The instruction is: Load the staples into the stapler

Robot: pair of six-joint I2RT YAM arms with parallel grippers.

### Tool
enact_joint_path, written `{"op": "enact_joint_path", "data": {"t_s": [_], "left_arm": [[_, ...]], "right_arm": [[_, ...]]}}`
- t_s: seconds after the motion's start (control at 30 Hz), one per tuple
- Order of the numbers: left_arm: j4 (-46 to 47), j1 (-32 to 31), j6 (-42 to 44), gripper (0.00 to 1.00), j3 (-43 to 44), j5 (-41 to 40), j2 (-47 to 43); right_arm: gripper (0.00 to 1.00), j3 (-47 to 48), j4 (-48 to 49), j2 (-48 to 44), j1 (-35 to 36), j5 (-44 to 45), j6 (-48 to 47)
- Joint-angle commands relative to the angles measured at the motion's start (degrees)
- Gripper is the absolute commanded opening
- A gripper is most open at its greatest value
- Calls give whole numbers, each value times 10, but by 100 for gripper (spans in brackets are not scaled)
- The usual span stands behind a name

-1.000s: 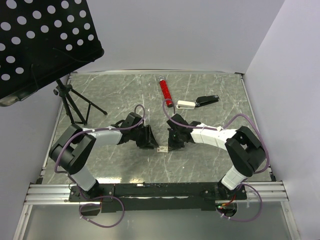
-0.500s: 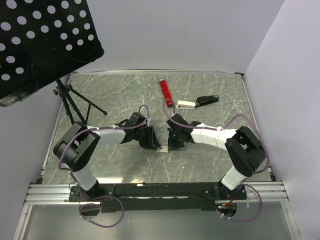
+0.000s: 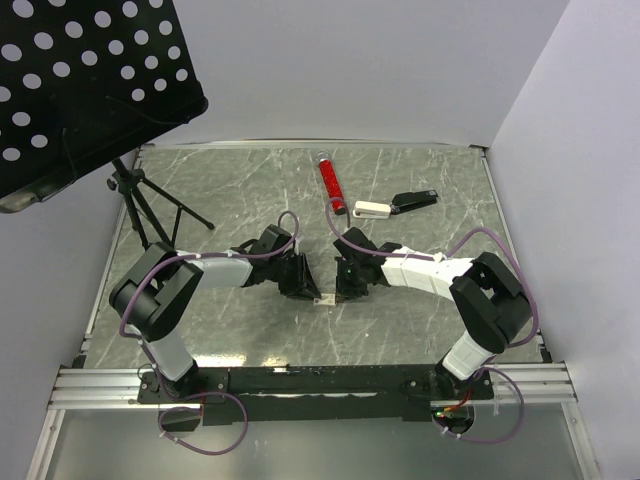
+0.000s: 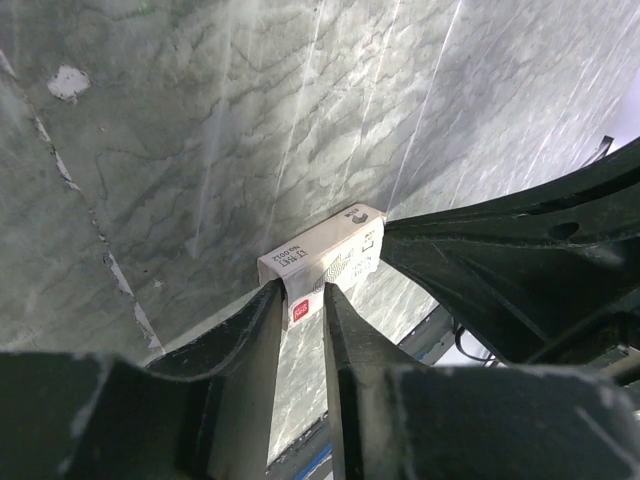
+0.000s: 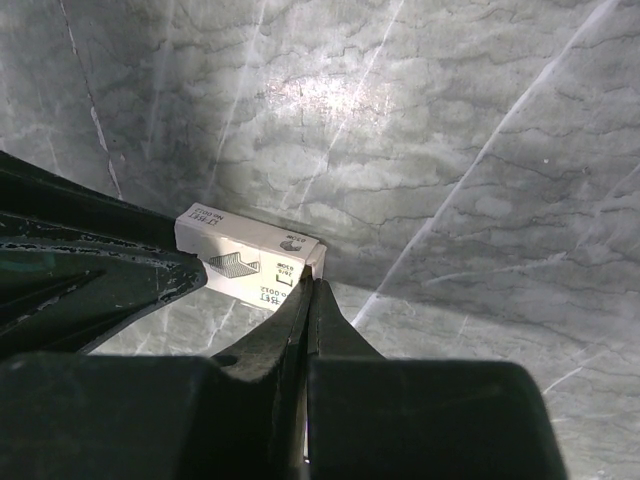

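A small beige box [image 3: 324, 298] with a red mark lies on the marble table between both grippers. My left gripper [image 4: 298, 295] is still closing its fingers at the box's [image 4: 320, 245] red-marked end. My right gripper [image 5: 313, 285] is shut, its tips against the flap at the other end of the box [image 5: 245, 250]; I cannot tell if the flap is pinched. The staples themselves are hidden. The black stapler [image 3: 413, 201] lies far back right, well away from both grippers, with a small white piece [image 3: 371, 209] at its left end.
A red tube [image 3: 329, 180] with a clear tip lies at the back centre. A black tripod [image 3: 140, 205] stands at back left under a perforated black board [image 3: 80, 80]. White walls close in the table at the back and right.
My left gripper has slid slightly right to the box and its jaws have narrowed at the box's end. The right arm, stapler and tube have not moved.
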Motion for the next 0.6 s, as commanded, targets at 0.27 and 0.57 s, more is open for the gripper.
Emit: {"op": "enact_joint_path", "data": {"t_s": [0.27,0.57], "left_arm": [[56,-9,-31,14,10,37,-4],[64,6,-37,1,-9,30,-15]], "right_arm": [[0,6,45,7,3,-37,30],[0,27,-28,6,4,21,7]]}}
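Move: The staples box sits between the two hands, its middle about 2 cm to the right of the left fingertips and 1 cm lower, level with them fore and aft. From the right fingertips, already shut at its right end, that middle is some 2 cm to the left and 1 cm below. The black-and-white stapler lies roughly 24 cm ahead of the right hand and 12 cm to its right; the red tube is about 28 cm ahead and 1 cm to its left. Two nearly shut left fingertips close the rest of the way at the staples box's left end, pinching its thin end flap while the left hand stays in place. The right fingers keep their shut hold on the other end and hardly move, easing under half a centimetre to the right late on. ##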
